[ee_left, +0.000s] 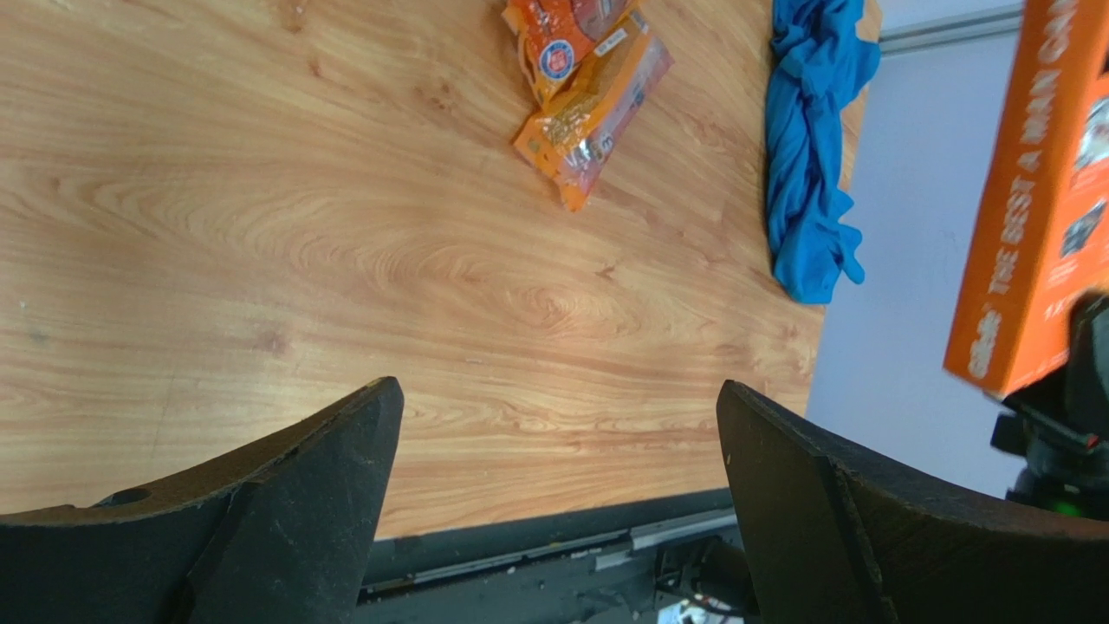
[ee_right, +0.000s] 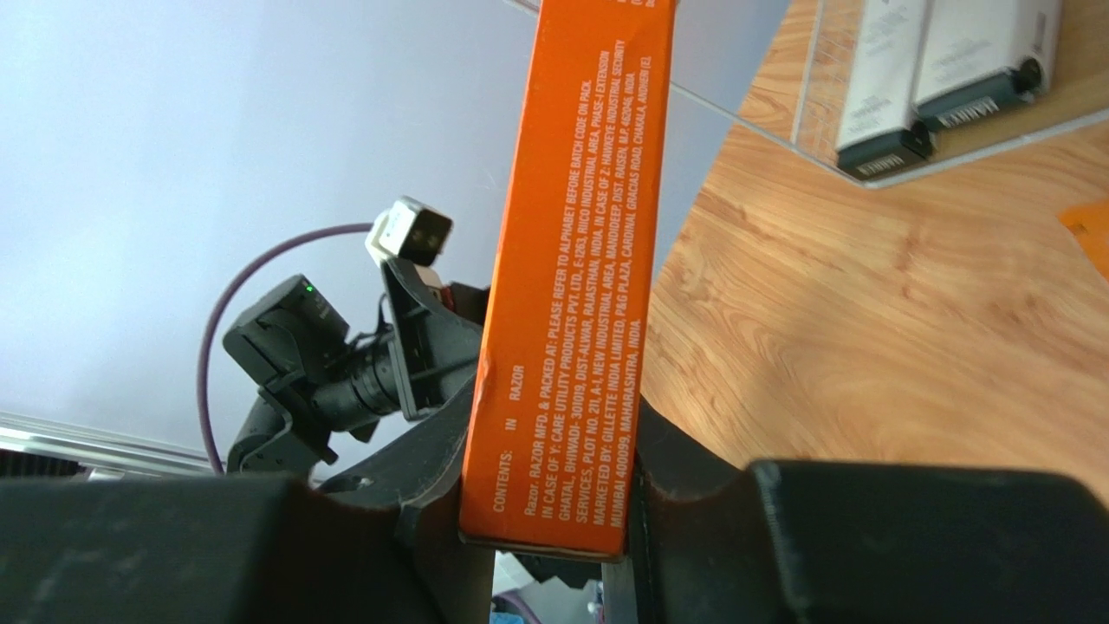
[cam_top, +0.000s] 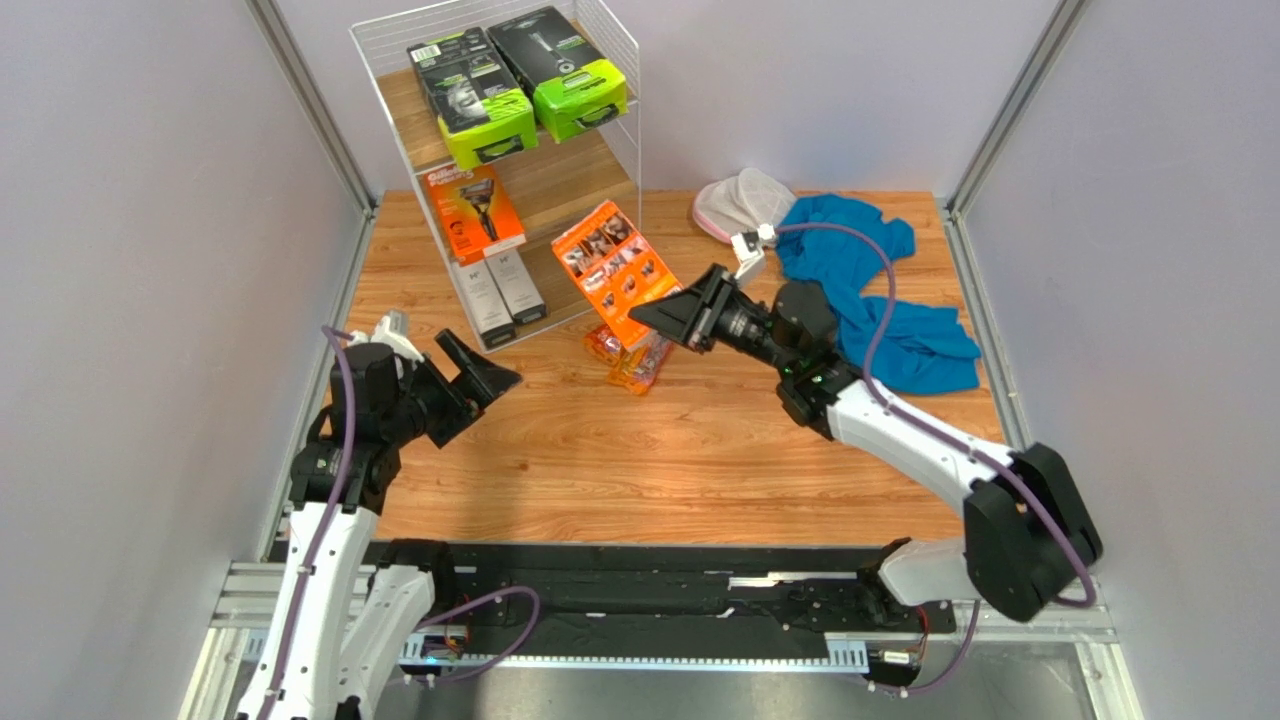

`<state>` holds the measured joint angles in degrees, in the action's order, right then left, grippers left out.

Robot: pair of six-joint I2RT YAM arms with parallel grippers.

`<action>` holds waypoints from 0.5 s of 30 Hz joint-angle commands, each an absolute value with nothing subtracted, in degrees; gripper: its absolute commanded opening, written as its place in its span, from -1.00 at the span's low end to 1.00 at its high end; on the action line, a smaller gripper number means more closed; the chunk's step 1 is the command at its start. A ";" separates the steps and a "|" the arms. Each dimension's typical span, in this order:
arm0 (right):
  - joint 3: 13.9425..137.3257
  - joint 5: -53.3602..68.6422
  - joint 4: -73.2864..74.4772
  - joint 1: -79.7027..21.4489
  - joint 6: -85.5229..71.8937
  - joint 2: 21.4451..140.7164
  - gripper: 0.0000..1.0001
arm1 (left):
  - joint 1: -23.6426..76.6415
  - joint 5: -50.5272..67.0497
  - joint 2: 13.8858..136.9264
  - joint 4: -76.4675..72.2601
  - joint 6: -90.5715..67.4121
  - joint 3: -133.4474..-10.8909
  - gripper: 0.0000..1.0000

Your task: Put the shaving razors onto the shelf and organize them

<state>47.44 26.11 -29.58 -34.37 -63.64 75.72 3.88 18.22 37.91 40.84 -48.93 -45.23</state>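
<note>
The white wire shelf [cam_top: 577,176] stands at the back left. Two black and lime-green razor packs [cam_top: 478,98] [cam_top: 559,71] lie on its top tier, and an orange Gillette box [cam_top: 473,213] rests on the middle tier. My right gripper [cam_top: 672,318] is shut on a second orange Gillette box [cam_top: 613,267] and holds it above the table just right of the shelf; its fingers clamp the box's narrow end [ee_right: 586,260]. Two small orange blister packs [cam_top: 631,357] [ee_left: 586,91] lie on the table under it. My left gripper [cam_top: 481,368] [ee_left: 557,416] stands open and empty near the shelf's front.
Two slim grey-white boxes [cam_top: 501,288] [ee_right: 937,78] lie on the shelf's bottom tier. A blue cloth [cam_top: 872,285] [ee_left: 810,143] and a white mesh bag [cam_top: 741,203] lie at the back right. Grey walls close in on both sides of the wooden table [cam_top: 601,465].
</note>
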 commanded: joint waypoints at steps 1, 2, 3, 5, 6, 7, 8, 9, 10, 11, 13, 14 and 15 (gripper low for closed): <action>55.01 26.81 -39.90 -34.80 -66.17 82.43 -1.00 | 0.62 25.14 37.71 43.33 -45.18 -45.87 0.98; 57.19 26.37 -40.25 -34.72 -66.79 84.01 -1.00 | 0.53 25.48 37.79 43.68 -44.74 -46.14 0.98; 58.43 25.76 -41.56 -34.80 -67.32 85.33 -1.00 | 0.44 25.66 37.71 43.86 -44.30 -46.49 0.98; 60.81 25.66 -43.41 -34.80 -69.42 89.90 -1.00 | 0.35 25.93 37.62 44.47 -43.16 -46.93 0.98; 63.43 25.49 -44.81 -34.80 -70.04 91.30 -1.00 | 0.35 26.10 37.70 44.65 -42.89 -46.93 0.98; 64.67 25.49 -45.52 -34.80 -70.74 94.10 -1.00 | 0.35 26.10 37.53 45.00 -42.54 -46.93 0.98; 66.17 25.49 -46.05 -34.72 -71.62 95.35 -1.00 | 0.35 26.36 37.36 45.17 -42.45 -46.76 0.98; 68.36 25.31 -46.84 -34.80 -71.98 96.67 -1.00 | 0.35 26.80 37.18 45.09 -42.36 -46.50 0.98; 69.68 24.96 -46.93 -34.80 -72.24 97.72 -1.00 | 0.35 27.15 36.66 45.00 -42.36 -45.71 0.98; 70.83 24.87 -46.93 -34.72 -72.42 99.82 -1.00 | 0.35 27.33 36.30 44.91 -42.54 -45.36 0.98; 74.61 24.61 -45.97 -34.72 -72.42 101.59 -1.00 | 0.35 27.77 35.25 44.82 -42.63 -44.13 0.98; 75.58 23.83 -45.36 -34.72 -72.51 103.25 -1.00 | 0.35 27.95 34.90 44.82 -42.63 -43.69 0.98; 76.72 23.56 -44.92 -34.72 -72.86 104.05 -1.00 | 0.35 28.04 34.63 44.82 -42.28 -43.42 0.98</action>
<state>70.15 25.67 -39.86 -34.59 -71.22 101.47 0.91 25.85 36.42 44.47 -44.01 -44.71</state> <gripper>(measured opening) 0.310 0.990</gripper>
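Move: The orange razor box in the right fingers is bound for the free right part of the middle shelf, some 25 cm ahead of the right hand, 12 cm to its left and about 5 cm lower. The orange box already shelved lies about 21 cm ahead and 23 cm left, with the white boxes some 15 cm beneath it. The right-hand green box is about 25 cm ahead, 10 cm left and 12 cm up. From the left hand, the free part is some 27 cm ahead, 10 cm right, near its height. The orange razor box, still pinched by its near end in the right hand, is carried far end first towards the gap on the middle shelf, about 9 cm forward and 6 to 7 cm left, rising some 2 cm on the way. The wrist rolls slightly, the hand's left side lifting by under 10 degrees, and the fingers keep their hold. ##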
